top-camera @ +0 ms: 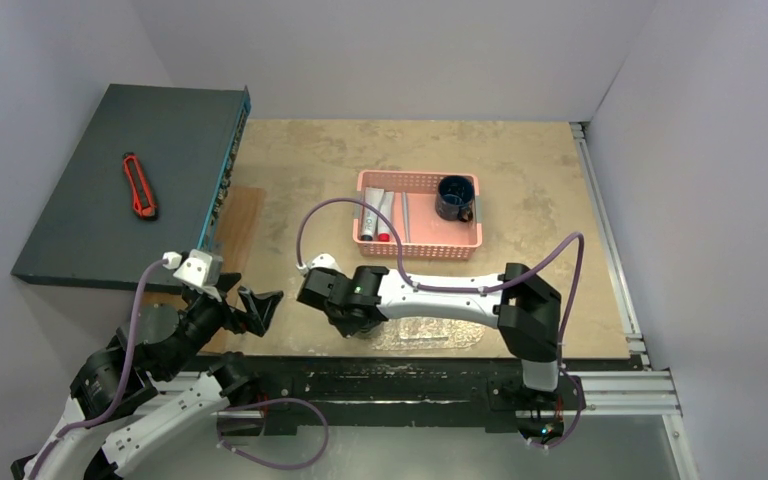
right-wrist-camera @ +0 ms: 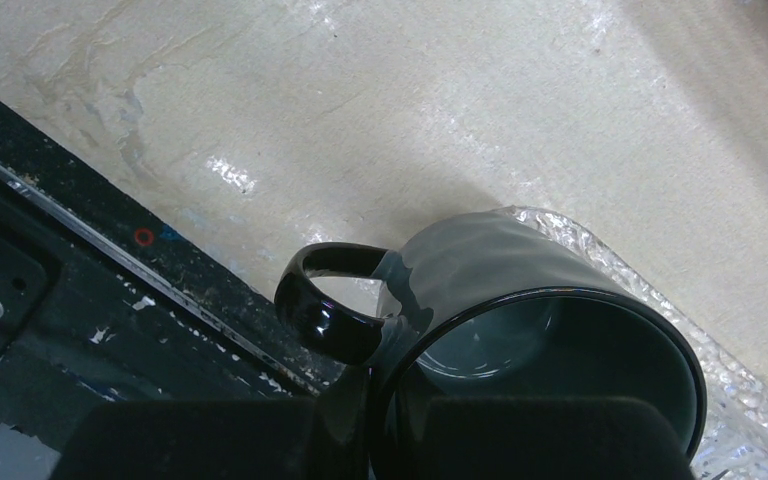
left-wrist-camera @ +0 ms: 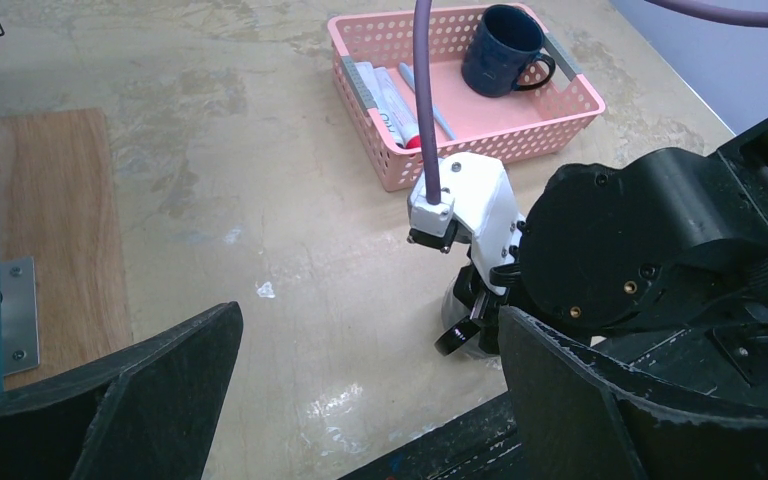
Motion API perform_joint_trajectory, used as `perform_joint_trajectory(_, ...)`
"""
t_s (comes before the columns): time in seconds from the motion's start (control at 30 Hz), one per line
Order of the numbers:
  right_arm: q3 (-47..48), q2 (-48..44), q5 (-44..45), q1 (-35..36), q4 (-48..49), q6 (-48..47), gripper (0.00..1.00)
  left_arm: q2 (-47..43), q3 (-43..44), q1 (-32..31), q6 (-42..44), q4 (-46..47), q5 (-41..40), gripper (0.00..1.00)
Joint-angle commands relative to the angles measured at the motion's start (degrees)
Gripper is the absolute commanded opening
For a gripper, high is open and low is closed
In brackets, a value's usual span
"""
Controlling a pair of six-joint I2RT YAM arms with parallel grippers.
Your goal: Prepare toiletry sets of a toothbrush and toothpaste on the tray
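My right gripper (top-camera: 352,318) (right-wrist-camera: 400,432) is shut on the rim of the dark green mug (right-wrist-camera: 520,290), one finger inside and one outside. The mug's handle (left-wrist-camera: 457,337) points toward the table's near edge. The mug is over the left end of the transparent bumpy tray (top-camera: 435,335) (right-wrist-camera: 750,400); I cannot tell whether it touches. The pink basket (top-camera: 420,250) (left-wrist-camera: 480,135) holds the blue mug (top-camera: 454,197) (left-wrist-camera: 505,50), a red-capped tube, a black-capped tube and a pale-blue toothbrush (top-camera: 405,215) (left-wrist-camera: 438,115). My left gripper (top-camera: 250,303) (left-wrist-camera: 370,390) hangs open and empty left of the tray.
A dark grey box (top-camera: 110,190) with a red utility knife (top-camera: 140,186) stands at the far left, a wooden board (top-camera: 240,215) beside it. A black frame (top-camera: 410,385) runs along the near edge. A metal rail (top-camera: 605,240) lines the right side.
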Motion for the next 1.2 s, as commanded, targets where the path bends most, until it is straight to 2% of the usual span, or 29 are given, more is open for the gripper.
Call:
perform_joint_trajectory(0.0,0.06,-0.93,1.74,0.34,1.32,1.01,0.0,-1.04,0.3,0.58,-0.23,-0.65,-7.16,1.0)
perform_joint_trajectory(0.8,-5.06,-2.82,1.44,0.35,3.47,2.68,0.01,-0.23,0.3,0.6,-0.23,-0.73,-7.34,1.0)
perform_joint_trajectory(0.97,-4.05,-3.94,2.82,0.36,2.29,2.94,0.22,-0.01,0.39,0.62,-0.23,-0.76,-7.34,1.0)
perform_joint_trajectory(1.17,-1.47,-5.95,5.43,0.34,-0.53,3.5,0.38,0.26,0.32,0.63,-0.2,-0.68,-7.25,1.0)
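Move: The right hand, gripping the green mug by its rim, is to set it on the clear tray's left end, about 2 cm ahead, 5 cm right and 10 cm below. The clear box on the tray lies some 13 cm right and 1 cm ahead, the pink basket roughly 26 cm ahead and 13 cm right, with toothpaste tubes 26 cm ahead, 3 cm right. From the left hand, that tray end is about 22 cm right, 2 cm ahead, 28 cm below. The right hand lowers the mug about 2 cm, easing 1.5 cm right onto the tray's left end, then part-opens its fingers. ##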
